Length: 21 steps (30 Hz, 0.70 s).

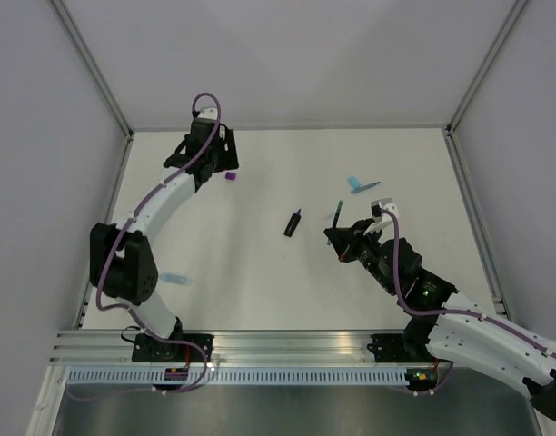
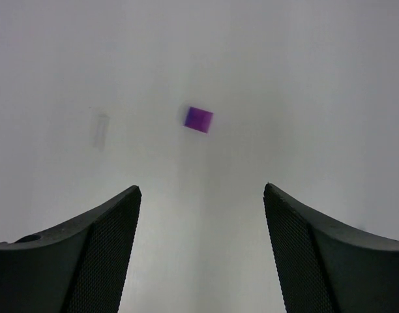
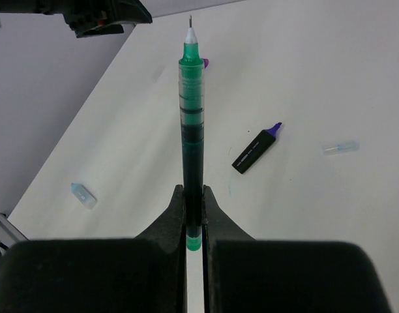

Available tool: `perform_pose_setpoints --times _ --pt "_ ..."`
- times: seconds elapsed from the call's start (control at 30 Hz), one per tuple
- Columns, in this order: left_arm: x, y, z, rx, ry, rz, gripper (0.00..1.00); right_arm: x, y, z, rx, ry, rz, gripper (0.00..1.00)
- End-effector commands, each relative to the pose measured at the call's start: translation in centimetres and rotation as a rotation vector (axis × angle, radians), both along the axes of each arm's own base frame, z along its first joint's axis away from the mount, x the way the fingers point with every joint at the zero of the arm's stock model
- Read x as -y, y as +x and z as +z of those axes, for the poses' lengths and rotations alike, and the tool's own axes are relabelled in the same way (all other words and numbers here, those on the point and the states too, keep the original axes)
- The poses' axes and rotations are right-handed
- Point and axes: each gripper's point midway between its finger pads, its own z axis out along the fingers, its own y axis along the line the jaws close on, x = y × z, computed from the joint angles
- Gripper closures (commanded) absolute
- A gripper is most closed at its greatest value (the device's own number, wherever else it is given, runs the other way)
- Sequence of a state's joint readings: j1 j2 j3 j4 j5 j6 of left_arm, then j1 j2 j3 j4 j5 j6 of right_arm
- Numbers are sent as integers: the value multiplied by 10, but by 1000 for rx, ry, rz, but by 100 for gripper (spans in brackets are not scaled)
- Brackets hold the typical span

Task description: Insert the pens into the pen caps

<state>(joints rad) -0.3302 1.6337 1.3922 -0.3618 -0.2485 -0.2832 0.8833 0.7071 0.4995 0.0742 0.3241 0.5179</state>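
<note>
My right gripper [image 1: 344, 238] [image 3: 194, 193] is shut on a thin dark green pen [image 3: 191, 130] [image 1: 336, 216] and holds it above the table, bare tip pointing away. A stubby black marker with a purple end [image 1: 294, 222] [image 3: 256, 149] lies mid-table. A purple cap [image 1: 231, 176] [image 2: 199, 119] lies at the far left, just ahead of my left gripper [image 1: 210, 153] [image 2: 203, 190], which is open and empty. A chunky light-blue cap [image 1: 353, 183] [image 3: 83, 195] and a thin blue pen [image 1: 369, 188] lie at the far right. A pale light-blue cap [image 1: 175, 278] [image 3: 340, 147] lies near left.
The white table [image 1: 260, 291] is walled by pale panels at the back and both sides. An aluminium rail [image 1: 287, 345] with both arm bases runs along the near edge. The left arm's elbow [image 1: 124, 263] stands over the near-left part of the table.
</note>
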Motion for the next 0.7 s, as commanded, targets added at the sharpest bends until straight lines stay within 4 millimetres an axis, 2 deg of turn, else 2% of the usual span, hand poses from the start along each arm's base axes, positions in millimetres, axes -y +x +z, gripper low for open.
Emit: perform_pose_setpoints --times 0.0,0.03,0.07,0.1,0.13,0.17,0.2,0.23,0.27,0.33,0.4,0.47,0.6,0.67 --pt "-49 26 -29 -140 137 9 21 7 3 16 26 66 -45 100" --pt "-58 34 -36 -159 113 1 22 7 2 16 25 68 -45 100" --pt "-62 44 -32 -154 109 -3 22 9 3 17 27 71 -54 100" --pt "-65 50 -38 -168 120 -28 21 10 2 18 27 75 -56 100" --pt "-70 57 -64 -227 101 -47 21 11 2 19 29 76 -57 100" --pt "-74 72 -54 -209 95 -49 22 11 2 20 33 75 -57 100" --pt "-79 71 -65 -261 108 -53 26 12 1 21 35 75 -57 100" --pt "-90 76 -87 -311 118 -44 28 13 1 20 35 75 -58 100" --pt "-93 83 -85 -304 126 -48 29 13 1 20 33 78 -60 100" --pt "-98 87 -99 -326 158 -94 29 12 0 20 27 91 -58 100" --pt "-99 92 -100 -324 170 -124 30 9 -2 22 27 103 -39 100" --pt "-103 94 -113 -350 172 -125 32 7 -5 24 24 117 -23 100" --pt "-116 90 -134 -403 166 -103 42 7 -6 24 25 129 -19 100" --pt "-115 88 -139 -412 150 -118 43 6 -6 24 22 130 -16 100"
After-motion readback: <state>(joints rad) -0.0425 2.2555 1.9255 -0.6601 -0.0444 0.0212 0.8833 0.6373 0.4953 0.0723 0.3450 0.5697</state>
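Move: The clear cap lies on the table about 10 cm ahead of the left hand, some 12 cm to its left and 18 cm below it. The purple cap lies about 12 cm straight ahead of that hand at the same depth, and the black highlighter about 20 cm to its right and 3 cm back. From the right hand, which already holds the green pen, the clear cap is roughly 31 cm ahead, 41 cm to the left and 20 cm below. The clear cap is what the left hand drops towards, swinging away from above the purple cap: down, left and forward together at first, then almost straight down, some 14 cm lower and 11 cm left in all. Its fingers tip about 25 degrees further downwards and draw partly together, still open and not yet on the cap. The right hand keeps its grip on the green pen, rising only about 2 cm. ##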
